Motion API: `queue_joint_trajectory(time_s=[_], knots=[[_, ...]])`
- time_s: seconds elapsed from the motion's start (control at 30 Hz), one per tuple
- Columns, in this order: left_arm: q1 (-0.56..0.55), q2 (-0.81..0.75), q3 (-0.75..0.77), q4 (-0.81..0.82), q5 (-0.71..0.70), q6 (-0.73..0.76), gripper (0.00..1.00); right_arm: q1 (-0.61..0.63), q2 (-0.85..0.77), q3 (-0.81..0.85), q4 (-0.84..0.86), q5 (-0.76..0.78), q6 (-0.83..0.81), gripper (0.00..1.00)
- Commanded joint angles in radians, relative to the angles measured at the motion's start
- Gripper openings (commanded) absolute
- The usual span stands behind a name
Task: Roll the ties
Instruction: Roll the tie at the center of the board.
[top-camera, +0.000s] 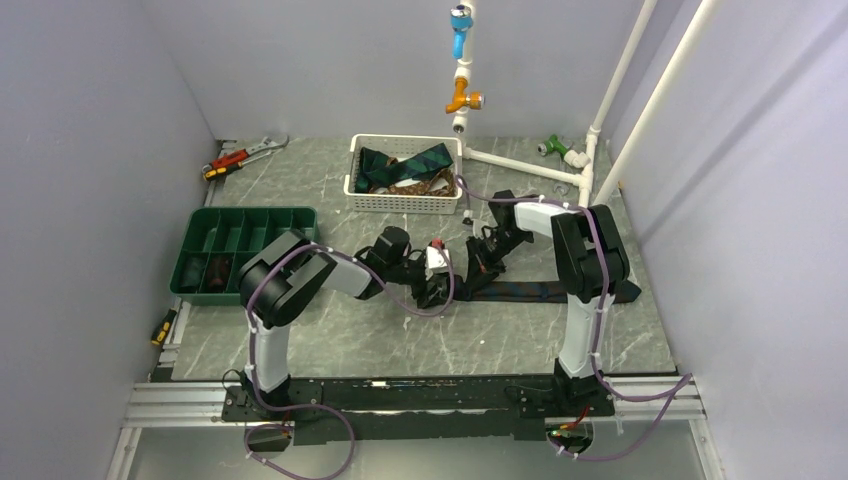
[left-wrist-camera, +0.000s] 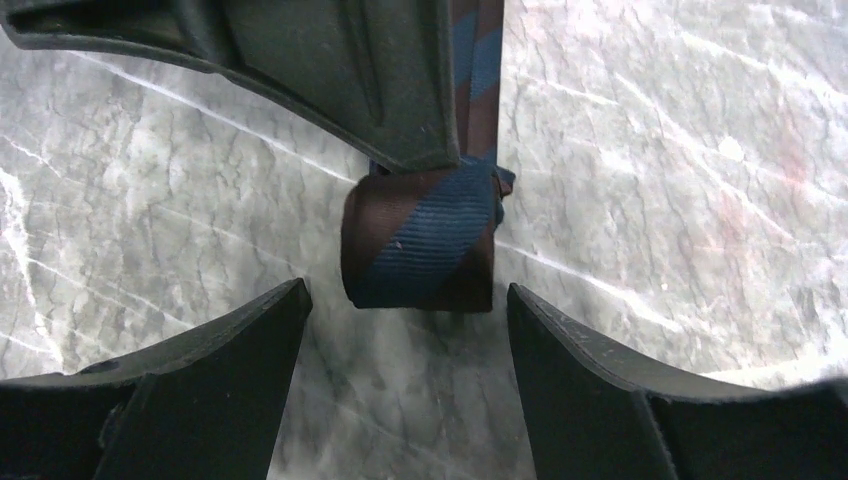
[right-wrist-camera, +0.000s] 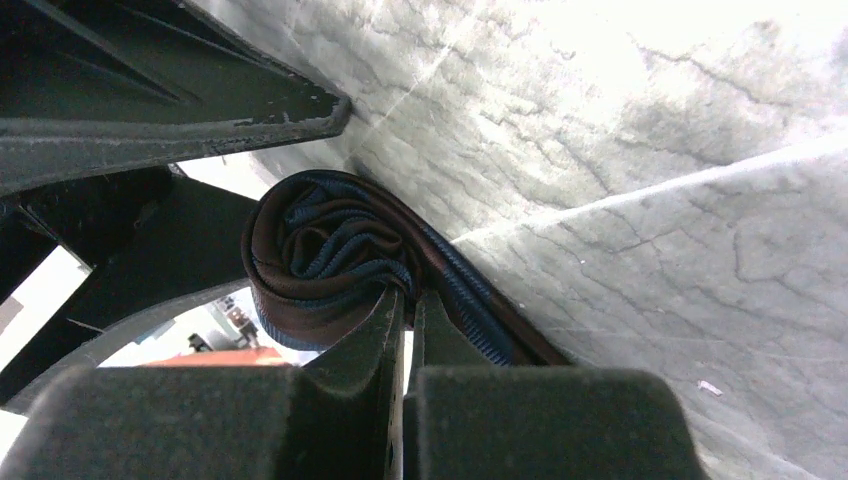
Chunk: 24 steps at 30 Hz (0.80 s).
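A brown tie with blue stripes lies on the marble table, its flat length (top-camera: 520, 291) running right under the right arm. Its end is wound into a small roll (left-wrist-camera: 420, 245), which stands just ahead of my left gripper (left-wrist-camera: 410, 310). That gripper is open, with a finger (left-wrist-camera: 230, 370) on each side and nothing between them. My right gripper (right-wrist-camera: 405, 300) is shut, its tips pinching the fabric where the roll (right-wrist-camera: 320, 255) meets the flat strip (right-wrist-camera: 480, 310). One right finger (left-wrist-camera: 350, 70) comes down onto the roll from above. More ties (top-camera: 405, 165) lie in a basket.
The white basket (top-camera: 405, 200) stands at the back centre. A green divided tray (top-camera: 245, 225) holding dark rolls sits at the left. A wrench (top-camera: 245, 155) lies at the back left, a screwdriver (top-camera: 163, 327) at the left edge, and white pipes (top-camera: 520, 165) at the back right.
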<state>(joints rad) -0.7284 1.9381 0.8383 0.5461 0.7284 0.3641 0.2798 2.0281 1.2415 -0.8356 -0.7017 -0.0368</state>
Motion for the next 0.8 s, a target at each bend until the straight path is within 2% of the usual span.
queue_joint_trajectory(time_s=[0.0,0.13,0.27,0.3,0.33,0.43,0.5,0.53,0.63,0.77], knots=[[-0.002,0.098,0.008,0.142,0.027,-0.205,0.78,0.012,0.026,-0.094,0.135,0.332,-0.065,0.00],[-0.017,0.146,0.021,0.245,0.052,-0.327,0.74,0.022,0.034,-0.092,0.166,0.324,-0.039,0.00],[-0.041,0.161,0.025,0.240,0.029,-0.292,0.68,0.032,0.054,-0.072,0.189,0.319,-0.025,0.00],[-0.042,0.164,0.027,0.227,0.020,-0.279,0.64,0.035,0.058,-0.065,0.194,0.312,-0.022,0.00],[-0.042,0.163,0.032,0.198,0.007,-0.256,0.53,0.038,0.064,-0.057,0.194,0.304,-0.021,0.00],[-0.042,0.130,0.022,0.058,-0.066,-0.153,0.37,0.042,0.059,-0.040,0.196,0.249,-0.020,0.00],[-0.041,0.105,0.006,-0.040,-0.112,-0.090,0.34,0.041,0.036,-0.032,0.189,0.203,-0.013,0.00],[-0.039,0.095,0.000,-0.095,-0.131,-0.062,0.32,0.038,0.024,-0.025,0.179,0.174,-0.013,0.04],[-0.039,0.053,-0.037,-0.192,-0.189,-0.003,0.27,0.016,-0.018,0.005,0.126,0.085,-0.023,0.23],[-0.048,0.032,-0.037,-0.308,-0.256,0.022,0.26,-0.008,-0.075,0.048,0.031,0.035,-0.051,0.45]])
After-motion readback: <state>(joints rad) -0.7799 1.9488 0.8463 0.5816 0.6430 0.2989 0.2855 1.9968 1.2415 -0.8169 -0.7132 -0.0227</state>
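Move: The rolled part of the tie stands about 3 cm to the right of the open left gripper, level ahead-and-back and at nearly its height. The same roll is some 3 cm to the left of the shut right fingers, which already pinch the tie beside it. From the right hand, the flat strip runs off to the right, its middle about 16 cm away; the white basket is roughly 25 cm ahead of the left hand and 8 cm to its left. Bring the left gripper about 3 cm to the right over the roll, tipping its fingertips up slightly, and close to about half its opening so that the fingers grip the roll's sides. Then draw it back left some 1.5 cm, levelling the tilt out again. Keep the right fingers pinching the tie meanwhile, then open them partway and lift 1 cm. ##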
